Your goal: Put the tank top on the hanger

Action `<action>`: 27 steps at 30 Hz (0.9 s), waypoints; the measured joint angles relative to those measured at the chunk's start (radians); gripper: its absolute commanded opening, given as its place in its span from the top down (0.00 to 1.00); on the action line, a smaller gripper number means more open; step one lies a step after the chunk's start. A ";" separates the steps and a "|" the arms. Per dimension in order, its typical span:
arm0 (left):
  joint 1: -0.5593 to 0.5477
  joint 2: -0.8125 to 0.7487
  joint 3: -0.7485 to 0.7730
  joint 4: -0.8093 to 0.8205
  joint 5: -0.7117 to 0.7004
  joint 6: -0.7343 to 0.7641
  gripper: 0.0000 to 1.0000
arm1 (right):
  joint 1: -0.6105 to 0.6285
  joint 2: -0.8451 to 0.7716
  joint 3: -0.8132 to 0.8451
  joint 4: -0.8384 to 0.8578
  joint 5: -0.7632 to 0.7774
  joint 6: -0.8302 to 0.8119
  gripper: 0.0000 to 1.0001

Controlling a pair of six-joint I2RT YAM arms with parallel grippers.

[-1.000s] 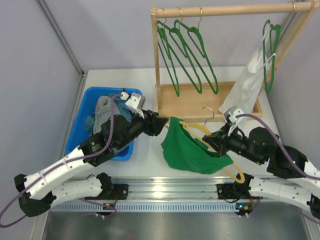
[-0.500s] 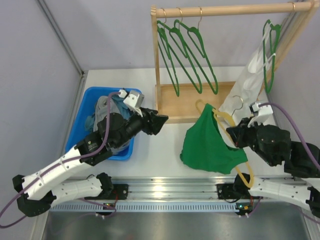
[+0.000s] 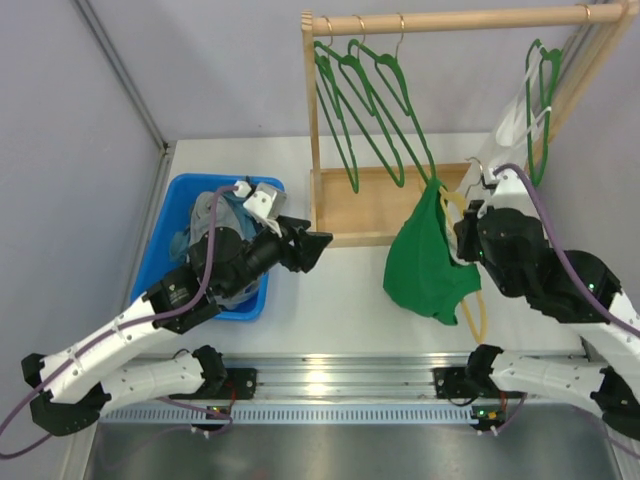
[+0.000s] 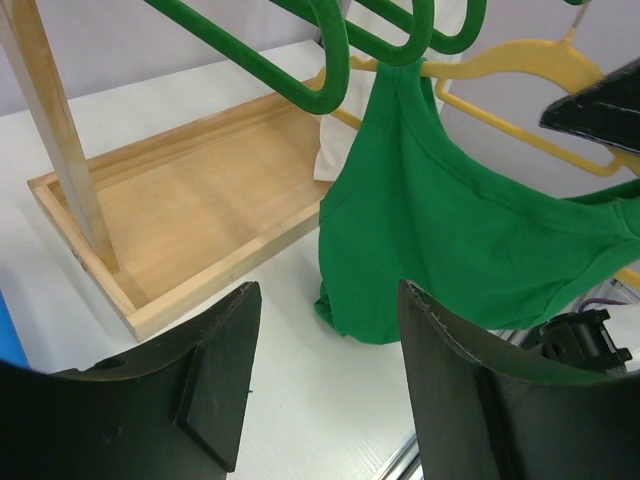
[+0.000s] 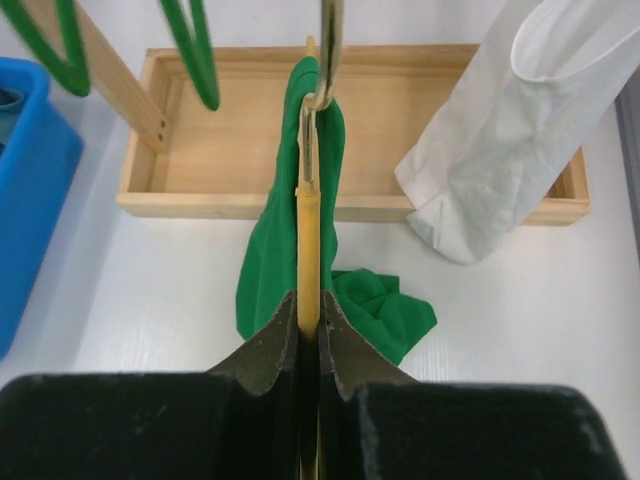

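The bright green tank top (image 3: 425,265) hangs by one strap from the yellow hanger (image 3: 478,318), lifted off the table just in front of the wooden rack. My right gripper (image 3: 467,238) is shut on the hanger's yellow bar (image 5: 308,240). In the right wrist view the hanger's metal hook (image 5: 328,40) rises straight ahead and the tank top (image 5: 268,250) drapes down on both sides. My left gripper (image 3: 318,245) stands open to the left of the garment with nothing between its fingers (image 4: 328,290). It faces the tank top (image 4: 450,230) and the hanger (image 4: 520,70).
A wooden rack (image 3: 450,20) with several dark green hangers (image 3: 370,100) and a white garment (image 3: 500,160) stands at the back, on a wooden tray base (image 3: 365,205). A blue bin (image 3: 165,250) of grey and teal clothes sits at the left.
My right arm has raised the hanger and tank top a little higher in the air and carried them right, toward the rack. My left gripper has opened a little wider and drawn slightly back.
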 measured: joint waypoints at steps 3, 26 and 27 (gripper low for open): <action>0.000 -0.008 0.000 -0.004 0.002 0.013 0.37 | -0.166 0.042 0.000 0.042 -0.106 -0.054 1.00; 0.000 -0.004 0.030 -0.014 0.035 0.068 0.36 | -0.881 0.459 0.568 0.106 -0.883 -0.277 1.00; 0.000 -0.003 0.034 -0.015 0.037 0.069 0.35 | -0.892 0.475 0.604 0.101 -0.898 -0.277 1.00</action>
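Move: The free stretch of the wooden rail lies about 30 cm ahead of the right hand, 5 cm to its right and some 18 cm above it. From the same hand, the nearest green hanger stands about 24 cm ahead, 12 cm left and 3 cm higher; the white bag is some 27 cm ahead, 14 cm right and 12 cm lower. For the empty left hand, that stretch is roughly 32 cm ahead, 35 cm right and 17 cm up. The right hand, still pinching the yellow hanger just below its hook with the green tank top on it, carries it forward about 13 cm towards the free part of the rail, edging a few centimetres right into the space between the left-hand green hangers and the one at the right. It goes nearly level at first and then climbs steadily as it reaches, ending some 10 cm higher, while the wrist rolls about 10 degrees, left side up, and the fingers stay shut. ##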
